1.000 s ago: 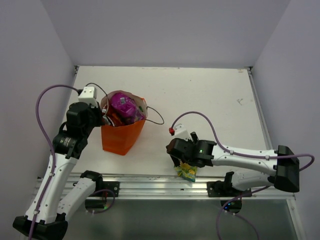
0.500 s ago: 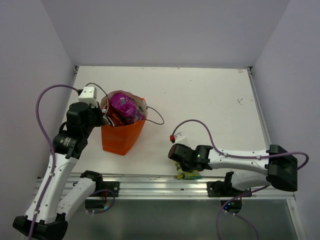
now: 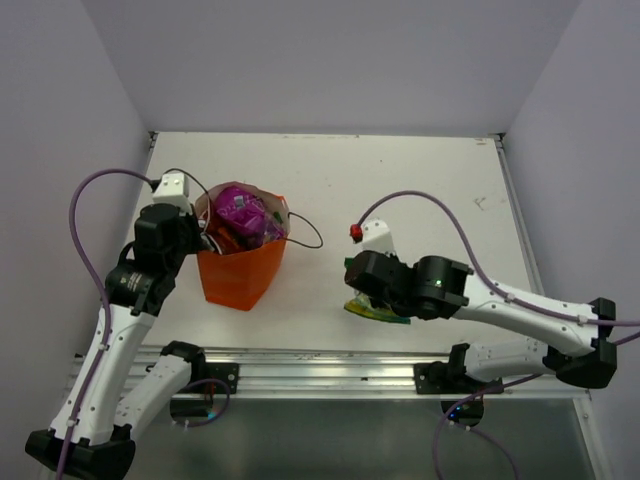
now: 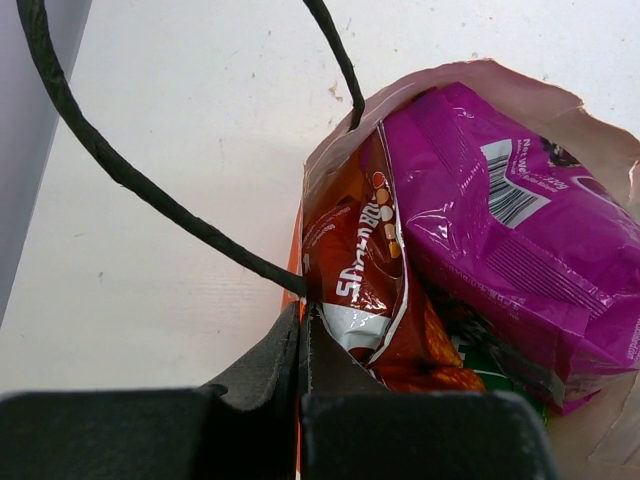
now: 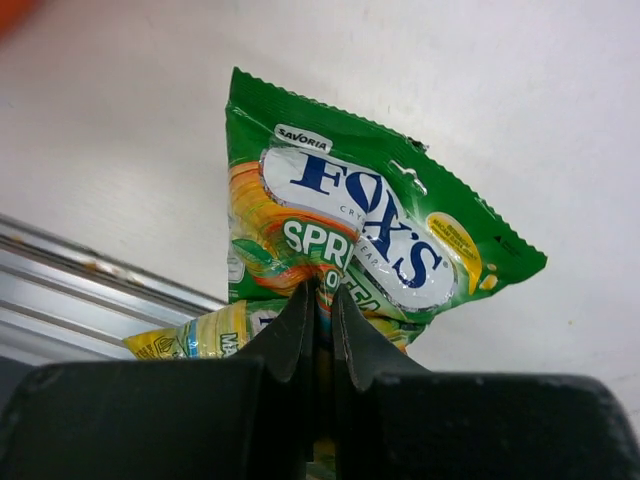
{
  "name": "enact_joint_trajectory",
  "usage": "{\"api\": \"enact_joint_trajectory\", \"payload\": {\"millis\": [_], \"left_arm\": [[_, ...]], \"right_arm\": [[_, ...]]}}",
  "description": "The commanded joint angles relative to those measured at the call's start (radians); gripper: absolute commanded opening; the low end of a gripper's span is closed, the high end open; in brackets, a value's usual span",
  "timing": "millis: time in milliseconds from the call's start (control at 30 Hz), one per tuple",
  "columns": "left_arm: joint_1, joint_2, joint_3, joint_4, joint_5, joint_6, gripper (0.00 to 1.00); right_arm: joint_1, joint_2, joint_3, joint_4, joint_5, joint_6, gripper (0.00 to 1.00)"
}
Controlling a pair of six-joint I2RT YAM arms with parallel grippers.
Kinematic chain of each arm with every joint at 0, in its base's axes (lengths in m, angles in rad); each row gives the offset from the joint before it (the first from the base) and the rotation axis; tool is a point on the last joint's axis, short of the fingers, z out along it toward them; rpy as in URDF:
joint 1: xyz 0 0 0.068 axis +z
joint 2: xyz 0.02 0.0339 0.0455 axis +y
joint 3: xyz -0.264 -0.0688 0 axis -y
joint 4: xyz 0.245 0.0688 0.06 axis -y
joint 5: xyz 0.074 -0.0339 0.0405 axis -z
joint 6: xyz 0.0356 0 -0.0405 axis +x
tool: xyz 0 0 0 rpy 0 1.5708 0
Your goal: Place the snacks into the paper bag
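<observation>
The orange paper bag (image 3: 240, 275) stands upright at the left. In it are the purple packet (image 3: 243, 212), the red Doritos bag (image 3: 222, 238) and a strip of the green-and-white chip bag (image 4: 490, 365). My left gripper (image 3: 200, 240) is shut on the bag's left rim (image 4: 296, 290), jaws together with the paper wall between them. My right gripper (image 3: 368, 298) is shut on the small yellow-green packet (image 3: 378, 311), right of the bag and near the table's front edge. In the right wrist view the jaws pinch this packet (image 5: 360, 230) at its lower middle and it hangs above the table.
A thin dark cord handle (image 3: 310, 235) loops from the bag onto the table on its right, and another (image 4: 150, 190) arcs over the left side. An aluminium rail (image 3: 300, 365) runs along the front edge, also seen in the right wrist view (image 5: 80, 290).
My right gripper has risen from the front rail and moved back over the table, with the yellow-green packet in it. The paper bag and left gripper shifted slightly left.
</observation>
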Motion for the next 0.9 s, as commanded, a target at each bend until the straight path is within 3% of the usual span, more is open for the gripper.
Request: {"api": "enact_joint_trajectory", "payload": {"millis": [0,167,367,567,733,867], "left_arm": [[-0.008,0.025,0.022,-0.125,-0.021,-0.045,0.0],[-0.007,0.045,0.027,-0.169,-0.024,-0.08,0.0],[-0.007,0.062,0.029,-0.18,-0.035,-0.092,0.0],[-0.007,0.048,0.024,-0.197,-0.032,-0.106,0.0],[-0.007,0.031,0.022,-0.215,-0.031,-0.111,0.0],[-0.008,0.025,0.024,-0.22,-0.032,-0.109,0.0]], "right_arm": [[0.001,-0.001,0.263,-0.131,0.214,-0.071,0.0],[0.001,0.127,0.542,0.102,0.249,-0.331,0.0],[-0.011,0.402,0.798,0.394,0.062,-0.535,0.0],[-0.017,0.695,1.108,0.438,-0.061,-0.615,0.0],[-0.035,0.804,1.222,0.424,-0.127,-0.607,0.0],[-0.042,0.809,1.104,0.456,-0.162,-0.599,0.0]]}}
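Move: The right hand already holds the green-and-yellow Fox's snack pack, just off the table; the orange paper bag's mouth is about 27 cm to its left, 15 cm ahead and 5 cm higher. The bag's free black handle loop stands in between, some 14 cm left, 13 cm ahead and 5 cm up. The purple pack inside lies roughly 27 cm left, 15 cm ahead and 2 cm up. From the left hand, shut at the bag's near-left rim, the mouth is around 8 cm right, 4 cm ahead and 2 cm below. Keeping its pinch on the Fox's pack, the right hand first lifts steeply by almost 20 cm while going forward, then swings left towards the paper bag, some 28 cm left and 11 cm forward in all, sinking about 4 cm and slowing as it comes over the mouth. On the way the wrist tips the fingers up and forward by roughly 25 degrees and turns counter-clockwise about as much, while the left hand keeps its closed fingers at the bag's rim, shifting only about a centimetre. ##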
